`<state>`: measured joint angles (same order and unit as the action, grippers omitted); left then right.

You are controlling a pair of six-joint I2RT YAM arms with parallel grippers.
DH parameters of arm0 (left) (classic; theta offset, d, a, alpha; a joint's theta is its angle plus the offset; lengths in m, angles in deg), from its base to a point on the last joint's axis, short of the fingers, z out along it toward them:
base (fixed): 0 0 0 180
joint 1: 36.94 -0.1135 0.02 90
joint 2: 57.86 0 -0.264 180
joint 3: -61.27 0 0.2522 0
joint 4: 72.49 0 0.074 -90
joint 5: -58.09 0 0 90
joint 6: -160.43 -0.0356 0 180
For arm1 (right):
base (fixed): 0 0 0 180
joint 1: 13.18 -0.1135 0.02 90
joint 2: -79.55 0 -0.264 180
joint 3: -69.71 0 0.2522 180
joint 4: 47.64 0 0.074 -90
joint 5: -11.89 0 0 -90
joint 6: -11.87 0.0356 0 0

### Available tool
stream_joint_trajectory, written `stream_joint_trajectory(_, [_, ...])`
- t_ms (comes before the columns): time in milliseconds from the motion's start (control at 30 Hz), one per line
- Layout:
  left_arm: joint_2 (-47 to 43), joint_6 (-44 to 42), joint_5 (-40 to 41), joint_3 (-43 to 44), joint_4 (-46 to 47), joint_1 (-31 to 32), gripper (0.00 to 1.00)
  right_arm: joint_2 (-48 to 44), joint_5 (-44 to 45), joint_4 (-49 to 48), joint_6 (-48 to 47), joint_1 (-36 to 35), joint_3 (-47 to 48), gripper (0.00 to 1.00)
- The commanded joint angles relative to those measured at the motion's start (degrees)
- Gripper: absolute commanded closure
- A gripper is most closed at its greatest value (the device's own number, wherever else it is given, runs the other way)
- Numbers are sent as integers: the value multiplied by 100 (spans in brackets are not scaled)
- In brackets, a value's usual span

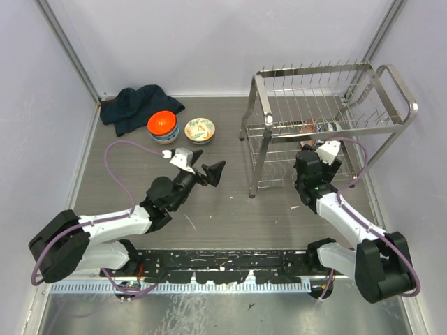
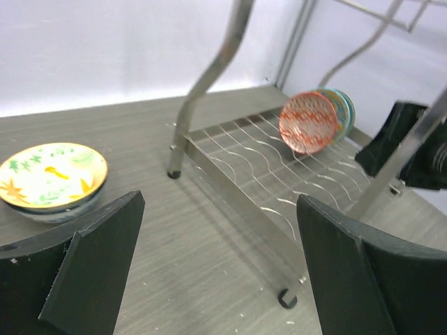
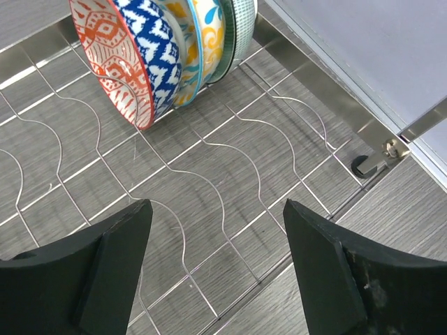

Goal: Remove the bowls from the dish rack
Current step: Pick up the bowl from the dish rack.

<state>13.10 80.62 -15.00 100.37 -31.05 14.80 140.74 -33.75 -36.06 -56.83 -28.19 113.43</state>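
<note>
The dish rack (image 1: 314, 70) stands at the right of the table. On its lower wire shelf (image 3: 307, 66) three bowls (image 3: 143, 59) stand on edge, packed together: a red-orange patterned one with a blue and white outside in front, a yellow and blue one, then a green one. My right gripper (image 3: 216, 204) is open over the shelf just short of them, with nothing between its fingers. From the left wrist view the same bowls (image 2: 311, 120) show beyond the rack's leg (image 2: 209, 77). My left gripper (image 2: 220, 199) hangs open and empty over the table left of the rack.
An orange bowl (image 1: 163, 125) and a floral bowl (image 1: 200, 130) sit on the table at the back left. A dark cloth (image 1: 136, 105) lies bunched in the far left corner. Walls close in the table on three sides.
</note>
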Motion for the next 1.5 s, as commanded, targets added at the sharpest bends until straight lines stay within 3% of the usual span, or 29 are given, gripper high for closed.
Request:
stream_joint_trajectory(0, [-289, 112, 431, -221, 72, -195, 2, 416, 765, -718, -259, -345, 179, 19])
stream_joint_trajectory(600, [-812, 54, 615, -507, -27, -535, 2, 1822, 1005, -1853, -208, -489, 419, 28])
stream_joint_trajectory(1167, [-756, 58, 647, -539, 23, -705, 2, 2503, 1485, -1577, -267, -470, 1188, 33])
stream_joint_trajectory(1467, [-620, 192, 473, -370, 52, -806, 2, 3095, 1447, -1442, -239, -312, 1752, 46])
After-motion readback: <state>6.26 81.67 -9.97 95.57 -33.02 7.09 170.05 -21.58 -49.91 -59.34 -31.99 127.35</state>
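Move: The red-patterned bowl stands on edge on the rack's lower shelf, about 15 cm ahead of the right gripper, 2 cm to its left and 3 cm lower. Behind its base, the yellow-flowered bowl is some 5 cm farther right, level with it in reach, and the green bowl about 9 cm right of the red-patterned one. From the left gripper, the red-patterned bowl lies roughly 19 cm ahead, 33 cm right and 13 cm lower. Reach the right gripper forward about 8 cm and slightly left, in over the lower shelf towards the red-patterned bowl's open side, dipping at first and then rising a little. Roll its left side down slightly and narrow the open fingers to just over half, short of the bowl. Meanwhile draw the empty, open left gripper some 7 cm left, away from the rack, turning it counter-clockwise. ##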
